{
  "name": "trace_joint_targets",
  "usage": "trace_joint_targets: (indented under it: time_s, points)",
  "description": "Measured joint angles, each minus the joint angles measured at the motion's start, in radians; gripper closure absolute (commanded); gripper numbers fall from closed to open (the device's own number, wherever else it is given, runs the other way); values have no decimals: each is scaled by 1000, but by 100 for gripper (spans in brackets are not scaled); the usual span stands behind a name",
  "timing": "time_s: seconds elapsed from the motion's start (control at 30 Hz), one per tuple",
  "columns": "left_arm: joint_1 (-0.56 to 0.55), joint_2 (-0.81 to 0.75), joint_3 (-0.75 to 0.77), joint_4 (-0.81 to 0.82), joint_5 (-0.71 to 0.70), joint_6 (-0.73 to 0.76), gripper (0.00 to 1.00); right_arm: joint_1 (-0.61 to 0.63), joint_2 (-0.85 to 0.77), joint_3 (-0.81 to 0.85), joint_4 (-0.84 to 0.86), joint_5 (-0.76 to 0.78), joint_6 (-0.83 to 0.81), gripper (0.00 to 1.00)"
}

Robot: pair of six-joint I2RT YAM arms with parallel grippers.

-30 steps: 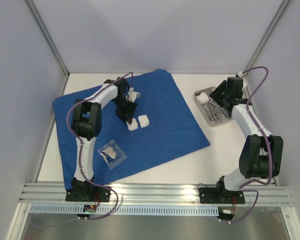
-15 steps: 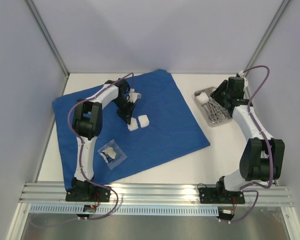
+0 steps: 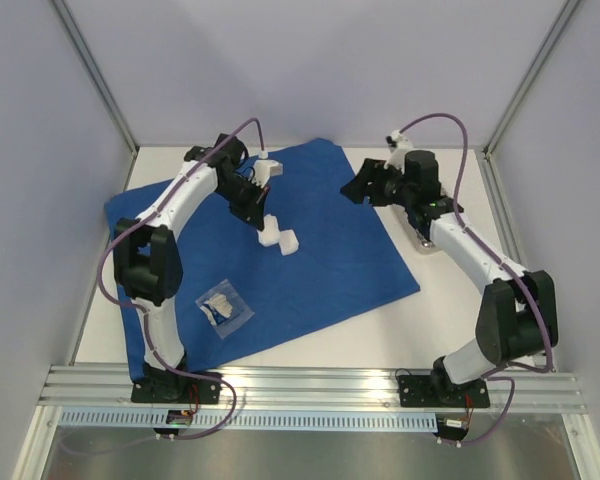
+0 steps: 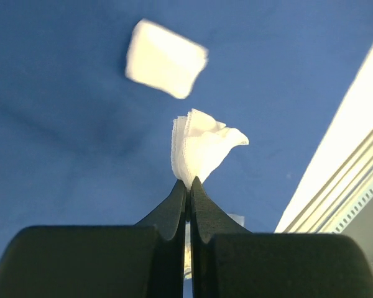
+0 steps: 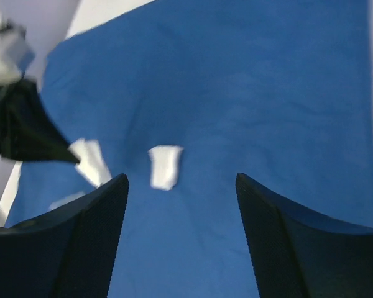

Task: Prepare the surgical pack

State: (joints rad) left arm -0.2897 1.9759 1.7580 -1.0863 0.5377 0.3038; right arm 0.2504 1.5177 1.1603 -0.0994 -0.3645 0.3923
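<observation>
The royal-blue drape (image 3: 320, 250) lies spread flat on the table. My left gripper (image 3: 263, 222) is shut on a white gauze square (image 4: 202, 149), which is pinched and bunched at the fingertips well above the cloth. A second gauze square (image 3: 289, 241) lies flat on the drape beside it and also shows as the gauze (image 5: 165, 166) ahead of my right gripper. My right gripper (image 3: 355, 188) hangs open and empty over the drape's upper right part. Only a corner of the steel tray (image 3: 421, 242) shows beneath my right arm. The instruments are hidden.
A small clear packet (image 3: 225, 307) lies on the drape's near left part. Bare white table (image 3: 450, 320) runs along the drape's right and near sides. Grey walls close in the back and both sides, and an aluminium rail (image 3: 310, 385) runs along the near edge.
My left gripper closed on one gauze square and the arm shifted. My right arm swung left from the tray to over the drape, and its jaws stand wider.
</observation>
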Motion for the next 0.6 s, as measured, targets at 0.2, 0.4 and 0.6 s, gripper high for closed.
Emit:
trace_joint_targets:
  time_s: [0.2,0.4,0.6]
  points:
    - [-5,-87,22,-34,85,46,100,187,147,36,150,-282,-51,24]
    - [-5,-89,23,-79,131,82,100,265,259,51,306,-439,0,25]
    - [-5,-91,23,-111,164,108,100,257,319,76,369,-490,35,27]
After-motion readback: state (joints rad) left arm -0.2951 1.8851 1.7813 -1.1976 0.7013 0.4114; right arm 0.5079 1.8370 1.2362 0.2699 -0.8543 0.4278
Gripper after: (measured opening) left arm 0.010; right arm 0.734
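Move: The gauze pinched in the left fingers hangs roughly 3 cm below that hand and 2 cm to its right; the open right gripper it is brought to is some 23 cm right of the left hand, 6 cm ahead and 8 cm up. From the right hand, the held gauze is about 21 cm left, 7 cm back and 11 cm lower. The last gauze on the cloth lies about 5 cm right, 2 cm ahead and 11 cm below the left hand. The held gauze is met from the right: the empty right hand sweeps about 17 cm left and 6 to 7 cm back, sinking slightly and turning some 40 degrees counter-clockwise, fingers staying wide open, until they stand close around the hanging cloth without closing. Meanwhile the left hand keeps its pinch, rising quickly, then easing back. ##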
